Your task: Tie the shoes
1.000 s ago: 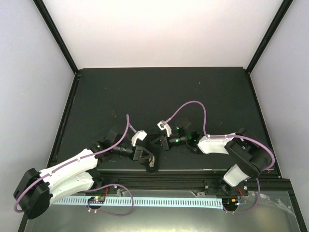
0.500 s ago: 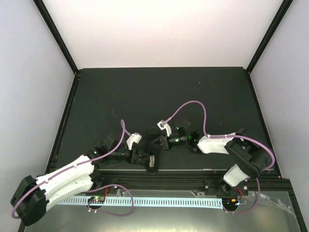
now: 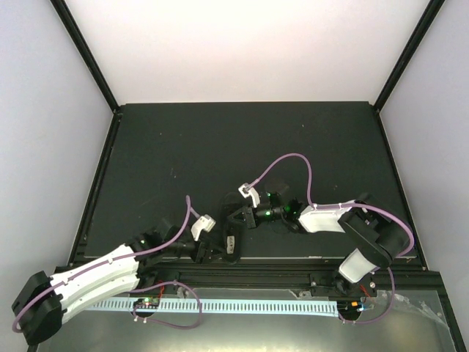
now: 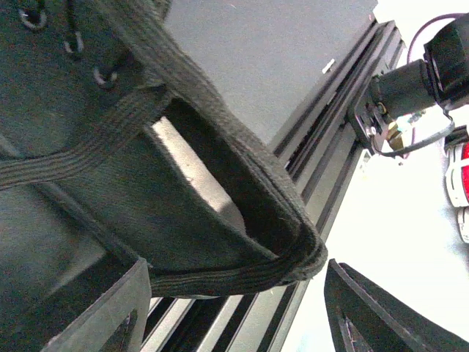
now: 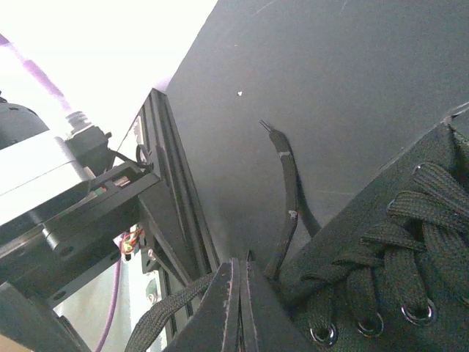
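Note:
The shoe, small and black, lies at the mat's near edge with a pale patch at its near end. My left gripper sits just left of that end. In the left wrist view this gripper is open, and the shoe's heel rim hangs between its fingers without touching them. My right gripper is over the shoe's far end. In the right wrist view it is shut, with a black lace crossing its tips. The lace's loose end lies on the mat beside the laced upper.
Black aluminium rails run along the near edge right below the shoe. Purple cables arc over both arms. The dark mat stretches back to the white walls. The right arm's base shows at the rails.
My left gripper has opened and pulled back toward the near-left, from the shoe's middle to its heel end. The right gripper has stayed shut in place.

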You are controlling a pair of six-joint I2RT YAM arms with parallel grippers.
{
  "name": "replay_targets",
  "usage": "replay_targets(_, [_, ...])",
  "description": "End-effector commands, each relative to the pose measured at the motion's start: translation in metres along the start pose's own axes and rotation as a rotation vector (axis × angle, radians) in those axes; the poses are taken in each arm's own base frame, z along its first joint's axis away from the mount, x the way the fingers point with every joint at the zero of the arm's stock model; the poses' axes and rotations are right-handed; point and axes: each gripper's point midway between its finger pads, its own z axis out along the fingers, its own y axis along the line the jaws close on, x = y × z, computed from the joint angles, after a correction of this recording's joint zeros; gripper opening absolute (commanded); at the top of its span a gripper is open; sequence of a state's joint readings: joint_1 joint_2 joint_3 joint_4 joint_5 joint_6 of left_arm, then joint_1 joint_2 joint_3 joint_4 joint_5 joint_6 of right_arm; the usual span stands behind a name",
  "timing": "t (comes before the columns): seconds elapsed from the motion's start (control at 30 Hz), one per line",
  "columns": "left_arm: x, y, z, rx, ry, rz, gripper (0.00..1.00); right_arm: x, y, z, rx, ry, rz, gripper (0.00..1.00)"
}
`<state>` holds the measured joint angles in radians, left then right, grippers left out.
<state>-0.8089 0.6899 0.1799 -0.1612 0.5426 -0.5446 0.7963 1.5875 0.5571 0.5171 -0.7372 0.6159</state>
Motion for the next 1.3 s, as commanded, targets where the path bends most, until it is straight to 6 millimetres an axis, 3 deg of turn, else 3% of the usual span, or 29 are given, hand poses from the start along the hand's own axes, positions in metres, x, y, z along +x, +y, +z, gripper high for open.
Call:
replay_targets(0.0, [-0.002,-0.009,0.003,0.028,0.003,0.062,0.66,-0.011,0.007,0.002,-0.019,-0.026,-0.031,0.02])
replay_targets(0.17, [0.003,-0.008,0.007,0.009,0.031,0.071,0.59,-0.010,0.008,0.002,-0.019,-0.027,-0.031,0.02])
replay_targets(0.37, [-0.003,-0.010,0.008,-0.009,0.018,0.092,0.43,-0.010,0.007,0.002,-0.019,-0.027,-0.029,0.02])
replay_targets(0.7, [-0.009,-0.012,0.013,-0.021,0.044,0.115,0.40,-0.010,0.007,0.001,-0.017,-0.027,-0.029,0.02])
replay_targets(0.8, [-0.015,-0.014,0.013,-0.026,0.035,0.128,0.30,-0.010,0.007,0.000,-0.015,-0.029,-0.029,0.02])
replay_targets(1.0, [-0.027,-0.029,0.004,0.004,-0.010,0.136,0.03,-0.011,0.008,0.000,-0.011,-0.033,-0.031,0.02])
replay_targets(1.27, [-0.036,-0.065,-0.019,0.116,-0.039,0.070,0.02,-0.012,0.009,-0.001,-0.010,-0.033,-0.037,0.02])
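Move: The lace loop that the open left hand goes for lies at its fingertips, about 2 cm to its right, 1 cm back and 1 cm below. The shoe's pale insole is some 3 cm right and 2 cm ahead of the left hand, 5 cm below; the laced tongue is about 13 cm ahead, 4 cm right and 2 cm lower. From the right hand, that loop is some 12 cm back, 1 cm left and 2 cm lower. Left hand dips back about 1 cm, pinches the lace the right hand still holds, then lifts about 5 cm. ##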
